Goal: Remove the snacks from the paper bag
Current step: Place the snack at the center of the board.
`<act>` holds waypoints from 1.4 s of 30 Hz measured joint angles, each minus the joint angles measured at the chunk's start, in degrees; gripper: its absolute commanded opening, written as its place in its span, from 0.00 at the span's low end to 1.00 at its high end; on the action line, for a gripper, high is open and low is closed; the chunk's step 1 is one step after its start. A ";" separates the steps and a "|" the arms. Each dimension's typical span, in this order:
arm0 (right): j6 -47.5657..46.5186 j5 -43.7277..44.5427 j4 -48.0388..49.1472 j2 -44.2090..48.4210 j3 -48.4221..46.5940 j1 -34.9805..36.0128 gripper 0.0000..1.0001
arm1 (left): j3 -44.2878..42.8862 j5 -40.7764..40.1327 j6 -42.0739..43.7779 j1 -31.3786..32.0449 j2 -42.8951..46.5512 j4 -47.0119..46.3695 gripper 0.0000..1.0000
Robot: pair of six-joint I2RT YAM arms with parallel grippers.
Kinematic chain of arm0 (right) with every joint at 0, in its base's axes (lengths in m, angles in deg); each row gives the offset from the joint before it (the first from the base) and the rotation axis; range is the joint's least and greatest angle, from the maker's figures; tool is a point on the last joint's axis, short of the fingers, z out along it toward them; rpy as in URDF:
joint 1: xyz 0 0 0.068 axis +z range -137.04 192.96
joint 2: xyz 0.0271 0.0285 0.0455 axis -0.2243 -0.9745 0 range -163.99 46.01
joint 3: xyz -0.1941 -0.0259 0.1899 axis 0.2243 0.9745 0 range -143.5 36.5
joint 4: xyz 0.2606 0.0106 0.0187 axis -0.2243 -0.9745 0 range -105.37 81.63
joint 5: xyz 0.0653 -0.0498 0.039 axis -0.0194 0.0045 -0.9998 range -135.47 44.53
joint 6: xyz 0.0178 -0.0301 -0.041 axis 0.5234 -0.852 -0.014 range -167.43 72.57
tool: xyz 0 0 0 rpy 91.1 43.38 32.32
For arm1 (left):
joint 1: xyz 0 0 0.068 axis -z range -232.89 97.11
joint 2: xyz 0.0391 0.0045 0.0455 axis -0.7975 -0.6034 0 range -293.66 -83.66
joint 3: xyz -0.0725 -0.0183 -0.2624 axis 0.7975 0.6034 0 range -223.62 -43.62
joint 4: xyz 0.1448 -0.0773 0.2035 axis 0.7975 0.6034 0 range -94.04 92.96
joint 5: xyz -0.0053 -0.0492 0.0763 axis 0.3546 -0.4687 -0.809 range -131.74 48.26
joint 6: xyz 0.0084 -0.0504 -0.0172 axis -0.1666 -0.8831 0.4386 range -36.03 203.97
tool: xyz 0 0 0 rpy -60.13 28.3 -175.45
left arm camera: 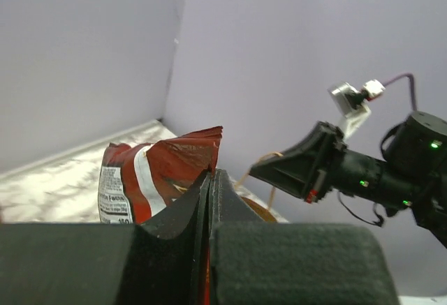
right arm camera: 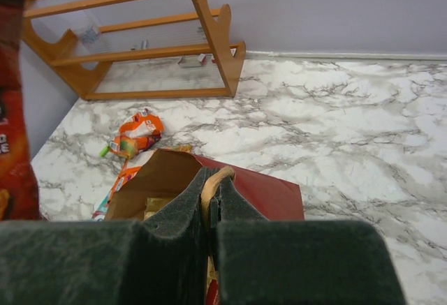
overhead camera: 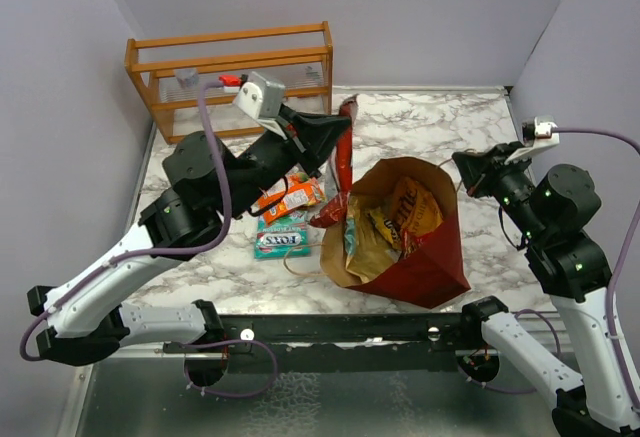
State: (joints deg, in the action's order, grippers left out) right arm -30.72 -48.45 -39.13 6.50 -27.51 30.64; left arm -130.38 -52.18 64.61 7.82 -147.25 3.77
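Note:
The paper bag (overhead camera: 430,267), dark red outside and brown inside, lies open on the marble table. Gold and yellow snacks (overhead camera: 405,212) and a teal one (overhead camera: 351,240) show inside it. My left gripper (overhead camera: 336,135) is shut on a red packet (overhead camera: 345,152) that hangs above the table, left of the bag's mouth; in the left wrist view the packet (left arm camera: 154,172) sticks out past the closed gripper (left arm camera: 209,176). My right gripper (right arm camera: 215,179) is shut on the bag's cord handle (right arm camera: 222,174), at the bag's right rim (overhead camera: 462,170). Orange packets (overhead camera: 290,195) and a teal packet (overhead camera: 283,243) lie on the table.
An orange wooden rack (overhead camera: 235,72) stands at the back left against the wall. Purple walls close in the table on the left, back and right. A loose cord handle (overhead camera: 298,265) sticks out to the left of the bag. The black rail (overhead camera: 330,329) runs along the near edge.

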 measured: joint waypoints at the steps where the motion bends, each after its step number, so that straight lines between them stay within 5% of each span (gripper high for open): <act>1: 0.02 0.22 0.00 -0.09 0.00 0.00 0.02 | -0.92 -0.79 1.77 0.00 0.42 0.96 0.00; 12: -0.55 4.59 -0.15 -0.59 -0.35 0.00 0.02 | -1.49 -24.61 16.06 -0.85 1.07 12.74 0.00; 17: -1.49 7.48 -0.39 -0.02 -0.44 0.00 0.02 | 2.84 -32.46 18.10 -9.01 1.20 15.30 0.00; 26: -2.56 9.38 -0.85 0.20 -0.63 0.00 0.02 | 12.41 -29.99 10.38 -28.59 -1.44 23.34 0.00; 35: -3.06 9.38 -1.36 0.50 -1.31 0.00 0.02 | 19.32 -24.72 3.72 -33.79 -14.01 29.35 0.00; 37: -3.06 9.38 -1.38 0.68 -1.31 0.00 0.02 | 19.74 -21.49 2.89 -34.27 -15.65 29.11 0.08; 42: -3.06 9.35 -1.51 0.94 -1.31 0.00 0.02 | 19.85 -11.89 -0.07 -34.49 -18.73 26.34 0.51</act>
State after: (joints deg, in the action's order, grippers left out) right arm -33.78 -39.10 -40.64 7.44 -28.82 30.64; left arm -110.54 -64.07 64.55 -26.67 -165.98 30.11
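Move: The held red snack bag is going to the bare patch left of the green packet, about 10 cm ahead of the left hand, 23 to its left and 50 below. The green packet lies about 10 ahead and 14 left of that hand, the orange packet about 20 ahead and 12 left, and the open paper bag's middle about 6 ahead, 13 right and 38 below. From the right hand, the patch is some 5 ahead, 43 left and 35 below. Swinging left and forward away from the paper bag, then dropping steeply, the left hand carries the red snack bag down beside the packets, some 37 cm lower overall. Its fingers turn from forward-right to forward and steeply down, edge back right a little, and part about a third at the end. The right hand, still pinching the paper bag's handle, shifts about 3 cm right. ##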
